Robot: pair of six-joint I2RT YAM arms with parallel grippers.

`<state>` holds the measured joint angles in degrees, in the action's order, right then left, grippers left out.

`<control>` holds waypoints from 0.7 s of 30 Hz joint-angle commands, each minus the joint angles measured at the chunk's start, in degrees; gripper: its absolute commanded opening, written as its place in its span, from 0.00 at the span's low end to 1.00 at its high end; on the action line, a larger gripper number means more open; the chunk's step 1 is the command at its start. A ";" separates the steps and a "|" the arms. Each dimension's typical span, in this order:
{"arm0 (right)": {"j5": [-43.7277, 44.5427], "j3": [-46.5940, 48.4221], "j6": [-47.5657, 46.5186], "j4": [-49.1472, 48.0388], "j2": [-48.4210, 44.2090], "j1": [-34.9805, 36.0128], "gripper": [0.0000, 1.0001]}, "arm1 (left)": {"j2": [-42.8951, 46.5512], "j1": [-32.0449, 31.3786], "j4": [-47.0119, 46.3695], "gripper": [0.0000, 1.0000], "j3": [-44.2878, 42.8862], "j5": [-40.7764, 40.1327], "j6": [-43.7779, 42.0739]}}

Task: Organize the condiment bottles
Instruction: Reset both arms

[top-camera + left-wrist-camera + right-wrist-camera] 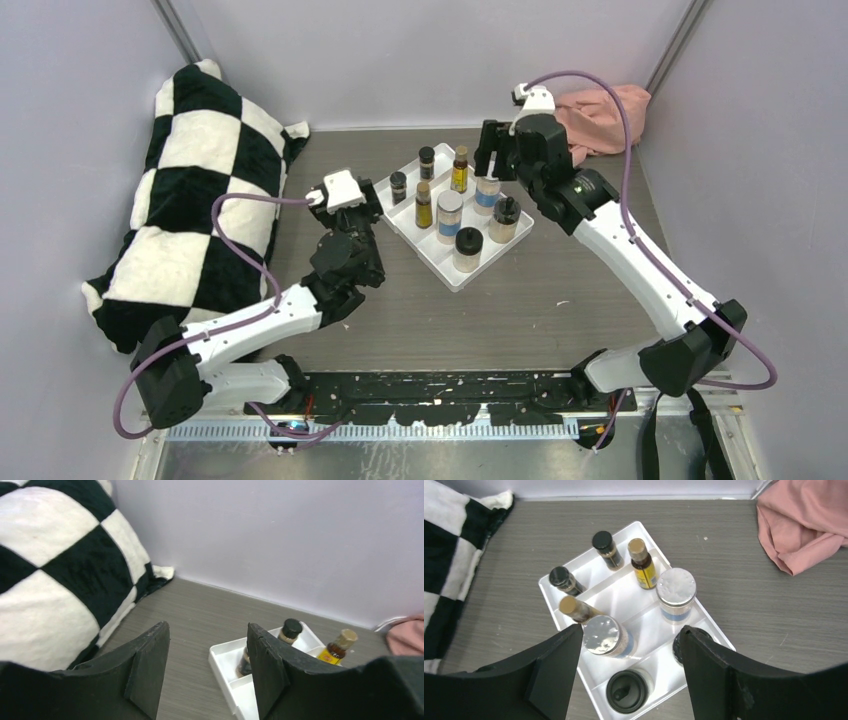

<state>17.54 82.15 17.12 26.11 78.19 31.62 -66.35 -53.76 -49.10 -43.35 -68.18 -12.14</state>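
A white divided tray [420, 243] holds the condiment bottles upright. Two tiny dark black-capped ones [427, 160] [398, 185] stand at the far end, then two slim amber bottles [460, 168] [424, 203], two silver-lidded blue-labelled jars [487, 190] [449, 215] and two tan black-capped jars [505, 218] [467, 248]. My left gripper [372, 203] [207, 672] is part open beside the tray's left corner [220, 655], with nothing held between its fingers. My right gripper [497, 160] [630, 650] hangs open above the tray [544, 582], holding nothing; a silver-lidded jar [601, 635] and a black-capped jar [626, 692] show below it.
A black-and-white checkered pillow [200, 200] leans against the left wall. A pink cloth [600, 115] lies in the back right corner. Grey walls close in the wooden table on three sides.
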 commanded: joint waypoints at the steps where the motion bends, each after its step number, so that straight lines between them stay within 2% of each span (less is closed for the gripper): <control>1: 0.86 11.98 -0.12 5.54 5.19 1.43 0.77 | 3.41 -0.38 11.22 0.58 -4.49 -10.06 4.40; 4: 2.97 20.84 -1.82 8.44 10.33 1.39 0.78 | 4.74 -0.03 10.25 0.58 -4.33 -15.99 5.48; 6: 5.32 26.02 -2.52 10.30 13.80 0.44 0.78 | 4.55 2.37 10.48 0.58 -5.43 -16.58 6.47; 8: 6.03 29.45 -1.84 11.90 15.60 -1.92 0.78 | 3.28 5.71 13.48 0.59 -8.11 -15.38 8.08; 11: 7.37 30.76 -0.02 13.79 15.46 -6.37 0.78 | -0.38 11.04 23.28 0.59 -13.75 -10.88 12.84; 14: 10.85 26.44 1.45 13.82 11.95 -10.22 0.78 | -4.95 15.42 30.82 0.58 -19.80 -3.85 17.35; 17: 13.73 17.91 2.95 12.76 6.24 -13.44 0.78 | -10.07 18.53 40.23 0.58 -26.10 4.11 20.81; 21: 15.17 7.91 3.17 12.58 -1.88 -14.43 0.78 | -13.71 20.47 44.43 0.57 -28.42 12.33 23.58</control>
<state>29.10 95.70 18.90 39.20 84.99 16.84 -78.02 -34.68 -13.61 -69.54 -65.52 5.87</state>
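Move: The filled tray lies roughly 12 cm ahead of the left hand and 16 cm to its right, some 31 cm below. Its nearest bottle, the left black-capped one, is about 15 cm ahead and 6 cm to the right; the checkered cushion is around 10 cm ahead and 28 cm left. From the right hand, the tray's middle sits about 5 cm ahead, 7 cm left and 31 cm below, the pink cloth about 24 cm ahead and 21 cm right. Touching nothing, both empty hands part high above the table. The right lifts about 6 cm while reaching forward, then sweeps right off the tray towards the cloth's side, sinking and finally easing back, turning some 25 degrees clockwise. The left swings about 8 cm left, turning counter-clockwise, then pushes forward past the tray's left side, rising slightly. Fingers stay open. ##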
